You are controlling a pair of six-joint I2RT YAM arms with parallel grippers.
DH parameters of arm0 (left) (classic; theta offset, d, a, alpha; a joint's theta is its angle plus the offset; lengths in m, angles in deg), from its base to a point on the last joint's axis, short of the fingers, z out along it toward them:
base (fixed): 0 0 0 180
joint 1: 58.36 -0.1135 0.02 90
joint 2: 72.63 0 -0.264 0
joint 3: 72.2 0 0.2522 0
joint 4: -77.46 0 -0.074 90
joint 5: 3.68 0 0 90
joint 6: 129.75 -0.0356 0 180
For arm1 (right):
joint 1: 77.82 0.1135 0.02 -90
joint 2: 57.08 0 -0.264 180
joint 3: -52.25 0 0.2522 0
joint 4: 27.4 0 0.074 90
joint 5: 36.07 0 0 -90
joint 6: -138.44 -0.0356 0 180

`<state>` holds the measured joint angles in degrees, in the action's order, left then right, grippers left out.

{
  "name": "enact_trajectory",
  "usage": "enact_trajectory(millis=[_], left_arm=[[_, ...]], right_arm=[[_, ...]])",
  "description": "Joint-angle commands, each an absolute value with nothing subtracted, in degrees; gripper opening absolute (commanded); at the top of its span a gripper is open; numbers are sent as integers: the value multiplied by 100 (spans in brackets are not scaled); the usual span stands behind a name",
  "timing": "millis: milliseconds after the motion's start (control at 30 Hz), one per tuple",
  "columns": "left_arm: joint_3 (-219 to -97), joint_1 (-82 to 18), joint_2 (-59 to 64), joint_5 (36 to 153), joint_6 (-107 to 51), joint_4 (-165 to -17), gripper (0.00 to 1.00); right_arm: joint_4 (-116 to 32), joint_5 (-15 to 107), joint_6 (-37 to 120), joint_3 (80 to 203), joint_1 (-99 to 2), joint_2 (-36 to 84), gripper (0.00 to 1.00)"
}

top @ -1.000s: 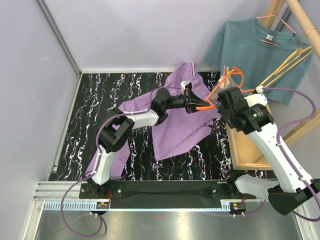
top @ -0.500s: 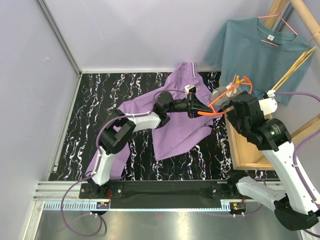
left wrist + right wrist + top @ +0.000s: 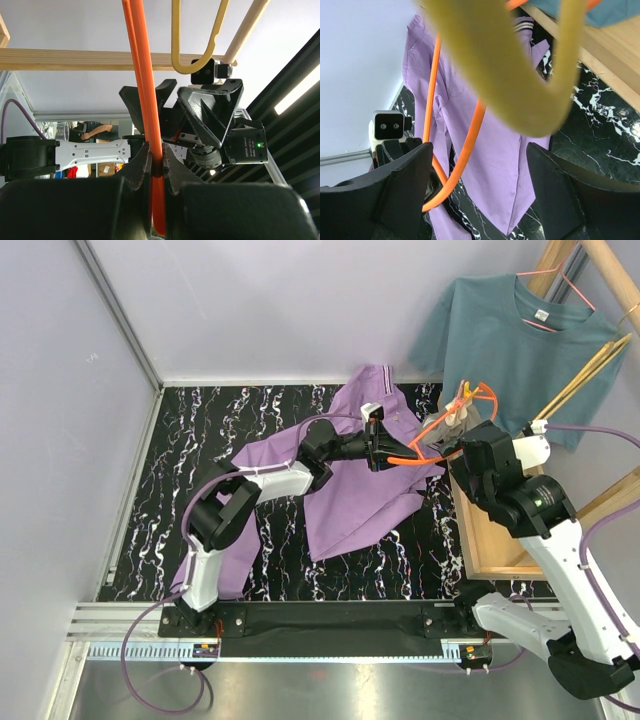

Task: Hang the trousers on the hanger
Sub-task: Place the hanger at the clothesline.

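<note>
The lilac trousers [image 3: 355, 490] lie spread on the black marbled table [image 3: 200, 430]; they also show below my right gripper [image 3: 495, 150]. My left gripper [image 3: 385, 452] [image 3: 156, 155] is shut on the rod of an orange hanger [image 3: 410, 455] [image 3: 142, 75]. My right gripper [image 3: 452, 432] [image 3: 479, 150] stands open just to the right of it, nothing between its fingers; the orange hanger [image 3: 465, 150] curves past its left finger. A yellow hanger's end [image 3: 197, 50] [image 3: 520, 75] hangs blurred right in front of the right wrist camera.
A teal shirt [image 3: 520, 340] hangs on a pink hanger from the wooden rack at the back right. The rack's wooden base [image 3: 490, 530] lies under the right arm. Pale yellowish hangers [image 3: 580, 375] hang on the rack. A wooden rail [image 3: 75, 59] crosses overhead.
The right arm has risen a little and its jaws have opened wider. The left gripper keeps its hold on the orange hanger and has barely shifted.
</note>
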<state>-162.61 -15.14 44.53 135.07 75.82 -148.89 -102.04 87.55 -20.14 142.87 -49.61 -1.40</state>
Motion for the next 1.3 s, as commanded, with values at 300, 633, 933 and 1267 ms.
enact_trajectory(millis=[300, 633, 933, 1267], left_arm=[[-15944, -1319, 3547, 13475, 8313, -15540, 0], [-15680, -1363, 3477, 13562, 7848, -14822, 28], [-16699, -2101, 2238, 12459, 1884, -6475, 54], [-17710, -1014, 1219, 8820, -527, -4641, 61]], right_arm=[[-9513, 9110, -2284, 14186, -5004, 189, 64], [-9433, 8847, -2477, 14248, -5004, -74, 0], [-10250, 9022, -2750, 14599, -5004, -118, 0], [-11225, 8865, -3066, 14977, -5013, 110, 0]])
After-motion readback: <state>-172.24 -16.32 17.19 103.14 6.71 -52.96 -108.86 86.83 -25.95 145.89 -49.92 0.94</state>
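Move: Passing the orange hanger across: its right-hand end, where the right fingers will shut, is about 5 cm ahead of and 3 cm below the open right hand, with no sideways offset. From the left hand, still pinching the hanger, that end is roughly 10 cm to the right and level in height and reach. Grey shorts hang some 9 cm ahead, 1 cm left and 7 cm below the right hand; the teal shirt is about 20 cm ahead and 12 cm right. Drawing back about 4 cm and rising slightly, the left hand brings the hanger to the right hand, which reaches forward some 2.5 cm and shuts on the bar. The left fingers then open and come free, first swinging forward, then left about 11 cm and down as they tip downward some 55 degrees. The right keeps its pinch, easing back about 3.5 cm. ##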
